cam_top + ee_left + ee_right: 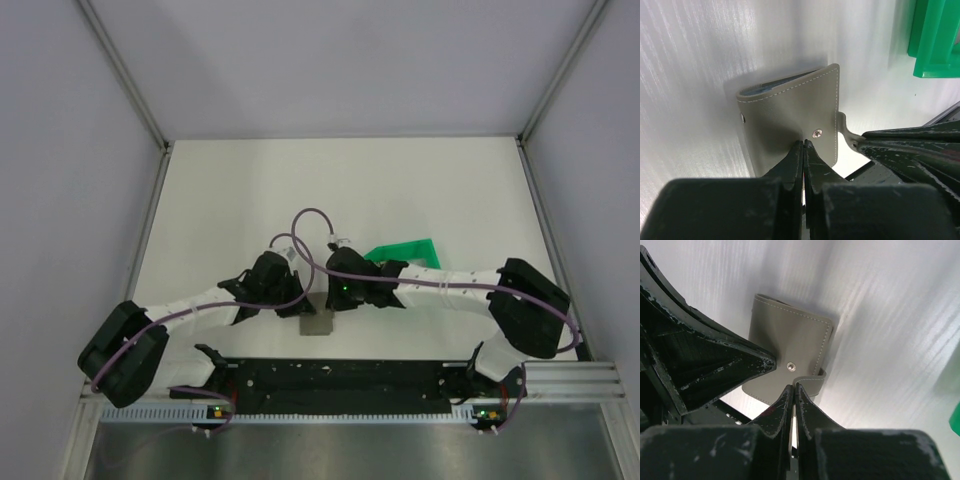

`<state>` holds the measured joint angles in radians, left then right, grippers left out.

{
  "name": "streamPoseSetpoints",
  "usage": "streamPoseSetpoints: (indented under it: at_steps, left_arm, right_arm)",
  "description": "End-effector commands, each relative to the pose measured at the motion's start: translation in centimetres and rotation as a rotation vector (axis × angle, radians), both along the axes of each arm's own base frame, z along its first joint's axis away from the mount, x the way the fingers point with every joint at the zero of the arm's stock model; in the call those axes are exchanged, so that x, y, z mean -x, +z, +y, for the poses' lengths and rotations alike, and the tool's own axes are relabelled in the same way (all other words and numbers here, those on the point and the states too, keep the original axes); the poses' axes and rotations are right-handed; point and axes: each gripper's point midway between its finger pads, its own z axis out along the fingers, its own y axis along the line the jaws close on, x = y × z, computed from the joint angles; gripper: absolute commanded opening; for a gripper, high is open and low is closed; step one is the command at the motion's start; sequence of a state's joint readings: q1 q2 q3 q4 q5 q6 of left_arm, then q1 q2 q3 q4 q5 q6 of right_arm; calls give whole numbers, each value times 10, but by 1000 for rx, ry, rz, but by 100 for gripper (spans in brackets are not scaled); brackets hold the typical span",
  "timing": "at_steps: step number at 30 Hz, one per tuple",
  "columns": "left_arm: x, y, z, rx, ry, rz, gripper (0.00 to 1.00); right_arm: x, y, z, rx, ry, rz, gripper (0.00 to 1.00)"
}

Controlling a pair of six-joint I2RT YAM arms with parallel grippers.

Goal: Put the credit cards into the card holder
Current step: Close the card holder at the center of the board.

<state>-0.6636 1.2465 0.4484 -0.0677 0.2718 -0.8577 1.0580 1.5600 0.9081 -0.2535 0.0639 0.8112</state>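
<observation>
The card holder (785, 120) is a grey stitched sleeve with a snap stud, lying folded on the table near the front middle (318, 324). My left gripper (803, 143) is shut, and its tips rest against the holder's face just beside the stud. My right gripper (793, 386) is shut on the holder's small strap tab (814, 378), which curls off the holder's edge. Both grippers meet over the holder in the top view, left (298, 300) and right (326, 298). No credit cards show in any view.
A bright green open plastic frame (405, 252) lies just behind the right arm, and shows at the upper right of the left wrist view (935, 40). The black rail (330, 378) at the arms' bases runs along the table's near edge, close to the holder.
</observation>
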Motion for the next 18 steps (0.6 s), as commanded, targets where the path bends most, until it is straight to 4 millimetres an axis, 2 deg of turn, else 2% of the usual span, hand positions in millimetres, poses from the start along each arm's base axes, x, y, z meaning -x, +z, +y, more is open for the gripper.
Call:
streamPoseSetpoints:
  at_steps: [1, 5, 8, 12, 15, 18]
  left_arm:
    - [-3, -5, 4, -24, 10, -22, 0]
    - [-2, -5, 4, -14, 26, -19, 0]
    - [-2, -5, 4, -6, 33, -21, 0]
    - [-3, -5, 4, -5, 36, -22, 0]
    - [-4, -3, 4, -6, 37, -23, 0]
    - [-6, 0, 4, -8, 40, -34, 0]
  right_arm:
    - [2, 10, 29, -47, 61, 6, 2]
    - [3, 9, 35, -59, 65, 17, 8]
    - [2, 11, 35, -63, 62, 16, 16]
    - [-3, 30, 37, -107, 67, -22, 28]
    - [-5, 53, 38, -171, 83, -42, 31]
    - [-10, 72, 27, -209, 68, -85, 31]
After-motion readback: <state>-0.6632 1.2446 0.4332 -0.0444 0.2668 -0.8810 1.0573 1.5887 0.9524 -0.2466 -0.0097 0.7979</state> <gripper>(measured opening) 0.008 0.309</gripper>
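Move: The card holder lies folded flat, its snap stud on the cover roughly 2 cm left of the right hand, 1 cm ahead and 1 cm below; the strap's end is already between the right fingertips. The holder's middle is about 3 cm to the right hand's left, 1 cm ahead and 1 cm down. The green tray stands some 15 cm to its right and 9 cm ahead, 3 cm down. From the left hand, whose shut tips rest on the cover, the stud is about 1 cm right, 1 cm ahead and 1 cm lower. The holder's strap is let go: the right hand slides left about 1.5 cm, in over the cover's right side, dipping 1 cm as its fingers part to about a third, then comes up nearly 2 cm with them open. The left hand stays put, its closed fingertips still resting on the cover. ##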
